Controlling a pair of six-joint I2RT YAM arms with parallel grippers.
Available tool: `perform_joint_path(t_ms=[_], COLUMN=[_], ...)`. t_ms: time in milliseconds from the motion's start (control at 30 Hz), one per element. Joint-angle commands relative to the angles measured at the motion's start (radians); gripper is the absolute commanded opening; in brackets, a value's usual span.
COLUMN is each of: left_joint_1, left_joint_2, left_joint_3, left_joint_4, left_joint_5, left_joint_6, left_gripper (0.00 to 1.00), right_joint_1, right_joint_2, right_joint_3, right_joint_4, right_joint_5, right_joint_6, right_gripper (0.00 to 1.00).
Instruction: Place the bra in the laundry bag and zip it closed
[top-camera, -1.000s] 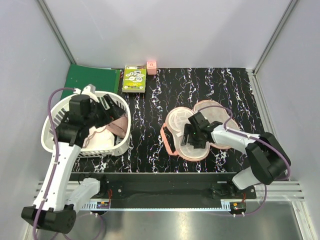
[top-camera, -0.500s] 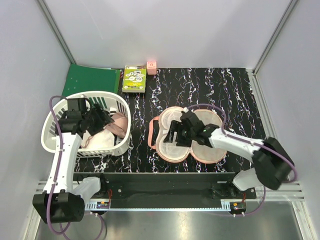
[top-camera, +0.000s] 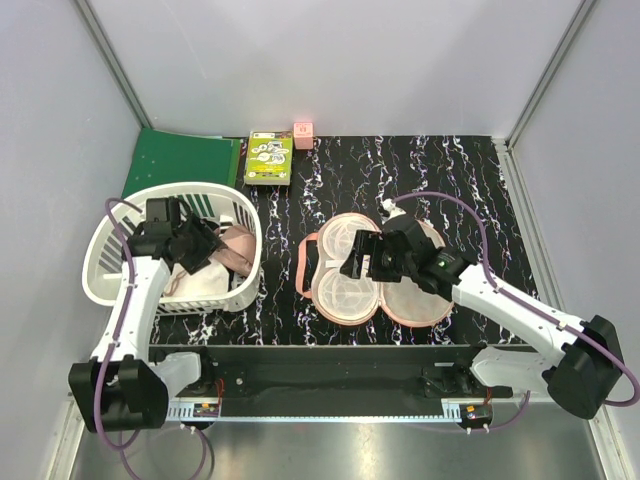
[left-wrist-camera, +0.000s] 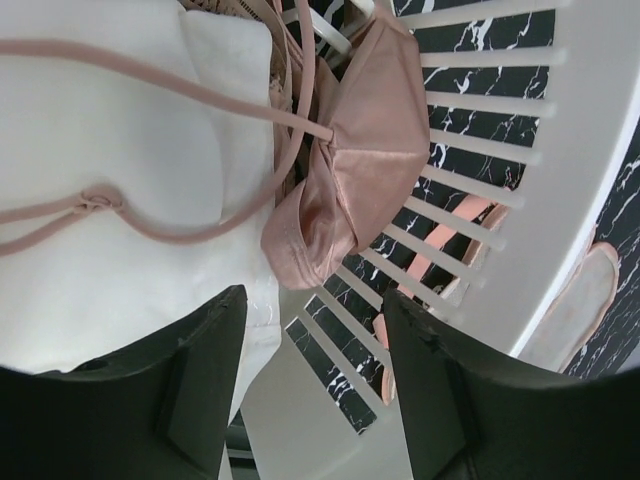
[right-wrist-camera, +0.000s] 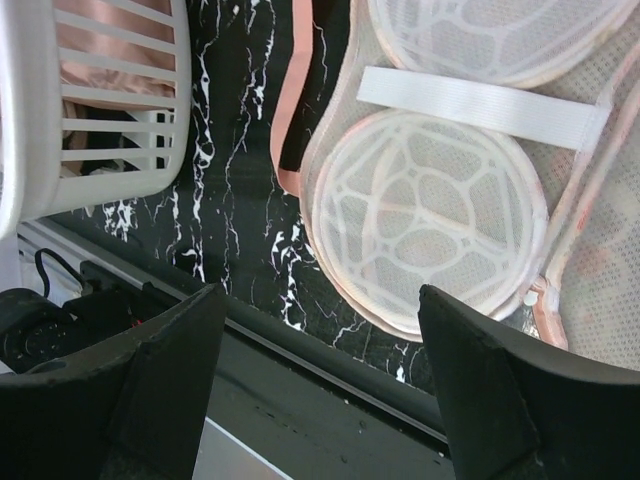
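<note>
The bra (left-wrist-camera: 352, 165) is salmon-pink satin and lies inside the white slatted basket (top-camera: 105, 235), against its right wall, with thin straps trailing over white cloth (left-wrist-camera: 110, 150). My left gripper (left-wrist-camera: 315, 335) hangs open just short of the bra's cup, with nothing between its fingers. From above, the left gripper (top-camera: 205, 245) sits inside the basket beside the bra (top-camera: 238, 247). The laundry bag (top-camera: 345, 290) lies spread open on the black mat, white mesh faces up. My right gripper (top-camera: 362, 258) hovers open above its left half. The wrist view shows the right gripper (right-wrist-camera: 320, 300) over the bag's mesh disc (right-wrist-camera: 430, 220).
A green folder (top-camera: 180, 158), a green-and-white box (top-camera: 270, 157) and a small pink cube (top-camera: 303, 133) lie at the back of the table. The bag's pink loop (top-camera: 303, 265) points toward the basket. The basket wall (right-wrist-camera: 110, 120) shows left in the right wrist view.
The laundry bag was spread open and shifted left toward the basket. The right gripper then lifted off it and widened. The left gripper sank lower in the basket beside the bra, its jaws narrowing.
</note>
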Motion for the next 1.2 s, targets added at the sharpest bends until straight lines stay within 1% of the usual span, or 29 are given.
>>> perform_joint_path(t_ms=[0, 167, 467, 600, 633, 700, 800, 833, 867, 1000, 1033, 1100, 1167], left_joint_1=[0.005, 0.005, 0.005, 0.005, 0.005, 0.005, 0.005, 0.006, 0.005, 0.005, 0.005, 0.003, 0.003], left_joint_2=[0.034, 0.065, 0.111, 0.108, 0.106, 0.097, 0.062, 0.05, 0.039, -0.083, -0.11, -0.177, -0.208], left_joint_3=[0.003, -0.019, -0.028, -0.022, -0.017, -0.016, -0.02, -0.02, -0.011, 0.053, 0.069, 0.104, 0.122], left_joint_4=[0.079, 0.124, 0.15, 0.157, 0.156, 0.156, 0.154, 0.151, 0.145, 0.128, 0.125, 0.122, 0.122], left_joint_5=[-0.031, -0.02, -0.035, -0.046, -0.049, -0.049, -0.063, -0.069, -0.081, -0.112, -0.107, -0.103, -0.075], left_joint_6=[-0.024, -0.036, -0.027, -0.012, -0.001, 0.005, 0.014, 0.02, 0.024, 0.071, 0.103, 0.117, 0.148], left_gripper=[0.6, 0.54, 0.49, 0.38, 0.31, 0.26, 0.11, 0.04, 0.0, 0.0, 0.0, 0.0, 0.0], right_joint_1=[0.0, 0.001, 0.0, -0.002, 0.0, 0.0, 0.0, 0.0, 0.0, 0.0, 0.0, 0.0, 0.0], right_joint_2=[-0.012, -0.025, -0.027, -0.029, -0.03, -0.03, -0.035, -0.032, -0.033, -0.015, -0.003, 0.014, 0.045], right_joint_3=[-0.002, -0.023, -0.027, -0.03, -0.03, -0.031, -0.03, -0.03, -0.028, -0.017, -0.014, 0.01, 0.038], right_joint_4=[-0.021, -0.021, -0.021, -0.022, -0.022, -0.024, -0.024, -0.024, -0.024, -0.027, -0.028, -0.027, -0.027], right_joint_5=[0.03, 0.036, 0.036, 0.036, 0.036, 0.036, 0.036, 0.036, 0.036, 0.03, 0.019, 0.002, -0.028], right_joint_6=[-0.021, -0.012, -0.003, -0.001, -0.001, 0.0, 0.004, 0.002, 0.002, -0.009, -0.013, -0.041, -0.075], right_gripper=[0.85, 0.86, 0.86, 0.86, 0.86, 0.86, 0.86, 0.86, 0.86, 0.87, 0.87, 0.87, 0.88])
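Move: The pink bra in the basket has its middle about 5 cm ahead of my left hand, 4 cm to its right and 5 cm down, its near edge close beyond my fingertips. The white padded cup lies some 6 cm to that hand's left, level and 6 cm down; the basket's right rim is about 10 cm to its right, 2 cm ahead and slightly lower. From my right hand the bra is roughly 27 cm left, 4 cm ahead and 6 cm down. I ease my left hand forward and down, about 2.5 cm each way, to the pink bra's near edge, shut my half-open fingers on it and pinch that fold. Then I lift some 7 cm with growing speed, tilting the fingertips up about 15 degrees. My right hand sinks about 2 cm over the laundry bag, fingers staying open. ##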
